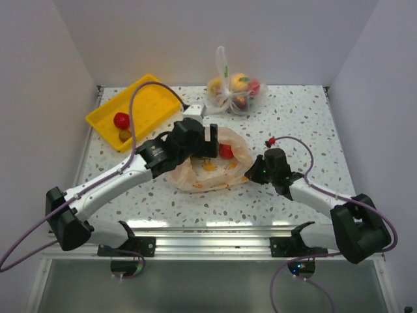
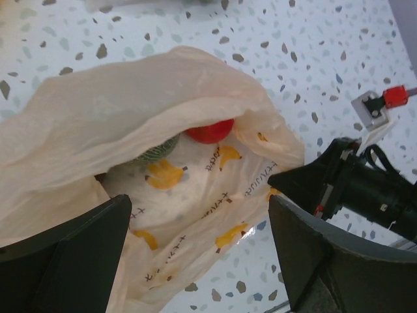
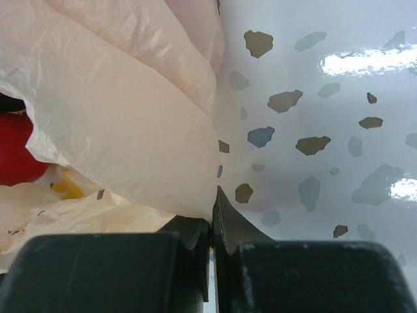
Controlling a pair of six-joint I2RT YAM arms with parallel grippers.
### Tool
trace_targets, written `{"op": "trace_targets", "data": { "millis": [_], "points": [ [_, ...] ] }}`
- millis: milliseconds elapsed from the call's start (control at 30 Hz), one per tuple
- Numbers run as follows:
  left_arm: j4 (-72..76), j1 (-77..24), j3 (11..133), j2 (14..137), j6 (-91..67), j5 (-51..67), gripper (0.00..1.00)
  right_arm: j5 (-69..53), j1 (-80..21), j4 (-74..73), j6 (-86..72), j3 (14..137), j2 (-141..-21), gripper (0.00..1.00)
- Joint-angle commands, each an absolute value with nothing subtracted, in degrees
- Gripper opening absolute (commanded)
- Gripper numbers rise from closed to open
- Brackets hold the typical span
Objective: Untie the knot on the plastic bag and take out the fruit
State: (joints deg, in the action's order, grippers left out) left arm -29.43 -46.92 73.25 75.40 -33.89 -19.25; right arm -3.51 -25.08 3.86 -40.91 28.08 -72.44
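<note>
The peach-orange plastic bag (image 1: 208, 171) lies open in the middle of the table. No knot shows on it. A red fruit (image 1: 225, 151) sits in its mouth; the left wrist view shows it (image 2: 210, 130) beside a green fruit (image 2: 156, 151) half hidden under the plastic (image 2: 130, 111). My left gripper (image 1: 210, 140) is open and empty, its jaws wide above the bag (image 2: 199, 254). My right gripper (image 1: 251, 175) is shut on the bag's right edge (image 3: 212, 208), low on the table. The red fruit also shows at the left of the right wrist view (image 3: 16, 150).
A yellow tray (image 1: 153, 98) at the back left holds a red fruit (image 1: 121, 120) and a small brown one (image 1: 124, 135). A clear knotted bag of fruit (image 1: 234, 91) stands at the back centre. White walls close in the table on three sides.
</note>
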Motion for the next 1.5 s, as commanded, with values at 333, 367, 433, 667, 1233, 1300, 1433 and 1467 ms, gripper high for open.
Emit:
{"op": "trace_targets", "data": {
  "millis": [333,367,433,667,1233,1300,1433,1467],
  "points": [
    [-40.0,-59.0,79.1,96.1,-36.6,-35.4,0.78,-2.3,-25.0,4.7,-40.0,29.2,-71.0,0.01],
    [-41.4,-59.0,78.8,96.8,-36.6,-36.8,0.77,-2.4,-25.0,4.9,-39.9,29.2,-71.1,0.01],
    [-44.1,-58.9,78.7,99.0,-37.6,-40.2,0.74,-2.6,-25.0,5.0,-39.8,29.3,-71.7,0.01],
    [-47.0,-57.6,73.8,97.6,-41.9,-48.3,0.69,-2.9,-25.0,5.4,-39.7,29.1,-71.9,0.01],
    [-31.4,-43.4,54.0,86.4,-41.5,-31.3,0.61,-3.3,-25.0,5.5,-39.8,29.1,-72.1,0.01],
    [-28.4,-42.1,52.1,85.9,-39.7,-27.5,0.52,-3.3,-25.0,5.5,-39.7,29.0,-72.1,0.0],
    [-21.3,-41.5,49.8,83.9,-36.5,-19.3,0.36,-3.7,-25.0,5.7,-39.6,29.2,-72.4,0.0],
    [-18.5,-41.6,49.6,83.6,-35.5,-17.2,0.28,-3.7,-25.0,5.7,-39.6,29.2,-72.5,0.0]
  ]
}}
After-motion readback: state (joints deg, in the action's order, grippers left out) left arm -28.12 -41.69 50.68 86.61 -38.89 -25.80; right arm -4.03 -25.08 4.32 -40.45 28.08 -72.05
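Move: The left side of the bag's mouth lies about 21 cm below the left hand, 9 cm to its left and 2 cm back. From that hand, the green fruit in the bag is 7 cm ahead, 1 cm left and the red fruit 6 cm ahead, 6 cm right, both some 22 cm down. The right hand still pinches the right edge; the mouth's left side is about 22 cm to its left, straight across and level. The left hand drops about 20 cm, first rightward then left, to the bag mouth's left side, fingers closing partway. ##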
